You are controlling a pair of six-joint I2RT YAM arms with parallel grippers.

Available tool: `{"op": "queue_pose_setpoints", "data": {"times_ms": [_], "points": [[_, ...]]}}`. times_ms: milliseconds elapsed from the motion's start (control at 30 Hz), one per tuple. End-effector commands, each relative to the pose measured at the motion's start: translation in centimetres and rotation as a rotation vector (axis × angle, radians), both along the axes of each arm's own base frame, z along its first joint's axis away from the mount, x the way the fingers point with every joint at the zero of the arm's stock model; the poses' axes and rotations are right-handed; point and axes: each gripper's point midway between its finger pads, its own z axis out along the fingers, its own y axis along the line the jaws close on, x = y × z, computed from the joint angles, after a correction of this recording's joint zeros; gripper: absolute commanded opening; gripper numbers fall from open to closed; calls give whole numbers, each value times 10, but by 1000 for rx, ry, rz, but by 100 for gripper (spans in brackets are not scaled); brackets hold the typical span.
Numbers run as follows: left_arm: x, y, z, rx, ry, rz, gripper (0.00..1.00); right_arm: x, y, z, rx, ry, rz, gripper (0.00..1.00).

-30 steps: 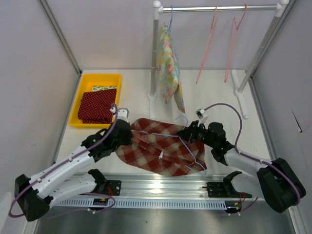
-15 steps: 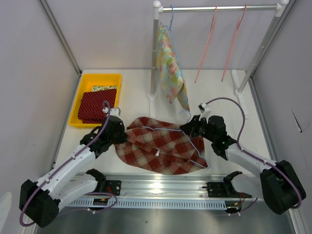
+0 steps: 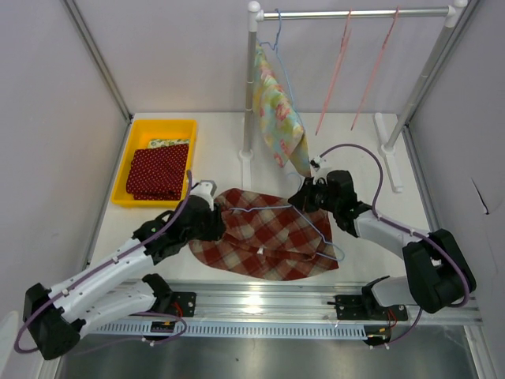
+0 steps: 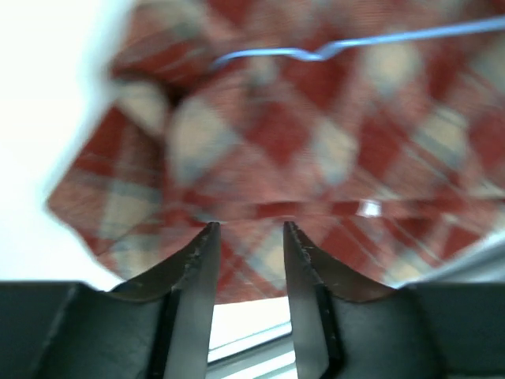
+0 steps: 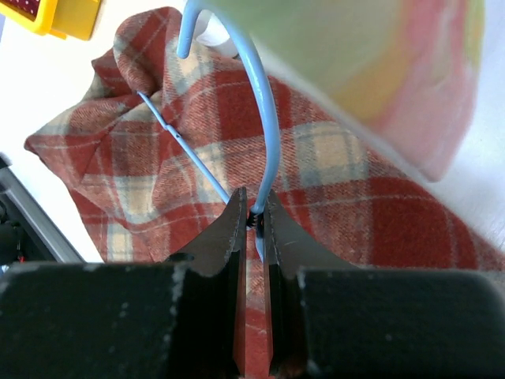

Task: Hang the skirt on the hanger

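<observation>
The red plaid skirt [image 3: 264, 237] lies crumpled on the table between the two arms. A thin blue wire hanger [image 3: 322, 237] rests across it, its hook toward the back right. My right gripper [image 3: 304, 199] is shut on the hanger's neck just below the hook; in the right wrist view the wire [image 5: 264, 118] curves up from between the closed fingertips [image 5: 254, 212]. My left gripper [image 3: 217, 221] is at the skirt's left edge, open, with plaid cloth [image 4: 316, 134] just beyond the fingertips [image 4: 248, 229] and nothing between them. The hanger wire [image 4: 379, 39] crosses the top of the left wrist view.
A yellow tray [image 3: 162, 126] at back left holds a folded red dotted cloth [image 3: 158, 170]. A clothes rack [image 3: 355, 13] stands at the back with a floral garment [image 3: 278, 118] on a blue hanger and two pink hangers [image 3: 335, 71]. The floral garment hangs close above the right gripper.
My left gripper has opened and let go of the skirt's edge, shifting right. My right gripper has carried the hanger's neck farther back, toward the rack.
</observation>
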Motion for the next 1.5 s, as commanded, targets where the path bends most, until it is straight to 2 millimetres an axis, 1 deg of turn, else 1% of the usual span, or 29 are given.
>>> {"op": "queue_pose_setpoints", "data": {"times_ms": [0, 67, 100, 133, 167, 200, 233, 267, 333, 400, 433, 467, 500, 567, 600, 633, 667, 700, 733, 767, 800, 833, 933, 1033, 1100, 1167, 1200, 1300, 1467], "points": [[2, -33, 54, -39, -149, -60, 44, 11, -4, 2, -23, -36, 27, 0], [-1, -53, 54, -42, -161, -91, 45, 11, -3, 4, 4, -44, 40, 0], [-6, -67, 58, -49, -174, -125, 45, 11, -2, 5, 11, -50, 44, 0], [-4, -83, 65, -95, -198, -144, 45, 13, -1, 9, 25, -70, 45, 0], [-5, -97, 59, -94, -188, -169, 44, 11, 1, 11, 38, -76, 63, 0], [-10, -112, 59, -111, -189, -204, 43, 11, 2, 13, 48, -93, 72, 0], [-7, -126, 62, -138, -207, -213, 41, 13, 2, 14, 49, -103, 77, 0], [-4, -138, 51, -109, -194, -220, 40, 14, 2, 15, 53, -107, 78, 0], [-3, -159, 48, -105, -206, -239, 36, 19, 2, 20, 73, -119, 87, 0], [6, -190, 37, -109, -219, -245, 33, 25, 4, 22, 81, -119, 91, 0], [8, -193, 44, -124, -229, -240, 33, 25, 5, 25, 85, -122, 98, 0], [10, -199, 40, -127, -230, -243, 32, 27, 6, 21, 81, -108, 101, 0], [14, -209, 30, -122, -229, -241, 31, 28, 7, 19, 83, -104, 102, 0], [22, -225, 33, -133, -240, -235, 30, 30, 8, 14, 85, -94, 101, 0], [25, -236, 19, -130, -236, -244, 30, 31, 9, 14, 90, -92, 100, 0], [27, -244, 19, -138, -237, -257, 29, 32, 9, 13, 89, -93, 97, 0], [22, -256, 18, -155, -225, -287, 29, 32, 9, 11, 87, -93, 96, 0], [20, -267, 8, -150, -208, -305, 27, 33, 9, 9, 89, -87, 91, 0], [16, -274, 5, -151, -201, -327, 25, 34, 9, 9, 91, -88, 90, 0], [6, -282, 1, -149, -193, -352, 23, 35, 10, 11, 93, -90, 90, 0], [2, -290, 3, -158, -190, -365, 21, 36, 10, 10, 91, -86, 85, 0], [-3, -292, -12, -134, -159, -372, 19, 38, 9, 9, 86, -89, 83, 0], [-16, -298, -29, -117, -106, -384, 9, 42, 7, 8, 67, -90, 71, 0], [-33, -298, -41, -120, -76, -408, 3, 45, 6, 8, 53, -94, 66, 0], [-45, -300, -42, -118, -68, -430, 1, 48, 5, 9, 47, -100, 63, 0], [-54, -301, -46, -106, -53, -438, 0, 49, 6, 9, 44, -99, 66, 0], [-57, -300, -55, -89, -36, -442, 0, 51, 6, 10, 43, -103, 63, 0], [-63, -301, -67, -76, -10, -448, 0, 56, 7, 11, 40, -105, 64, 0], [-66, -300, -74, -61, 5, -453, 0, 63, 7, 17, 27, -120, 58, 0]]}}
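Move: The plaid skirt's near edge, in its right part, lies about 29 cm right of the empty left hand, 6 cm back and 10 cm lower. The white tag is only some 13 cm to that hand's right, nearly level fore-and-aft; the blue hanger's right end is about 39 cm right and 2 cm back. From the right hand, already gripping the hanger's neck, that edge is about 14 cm back and 5 cm right; the floral skirt's hem hangs roughly 7 cm ahead, straight out and slightly above. Over the plaid skirt's near side the left hand sweeps about 29 cm right, first lifting a little and then sinking to end low at the near edge of its right part, drawing back at the last; it turns some 25 degrees clockwise while its open fingers shut. The blue hanger stays pinched by the neck in the right hand, which eases it 3 to 4 cm forward, under the floral skirt's hem. ##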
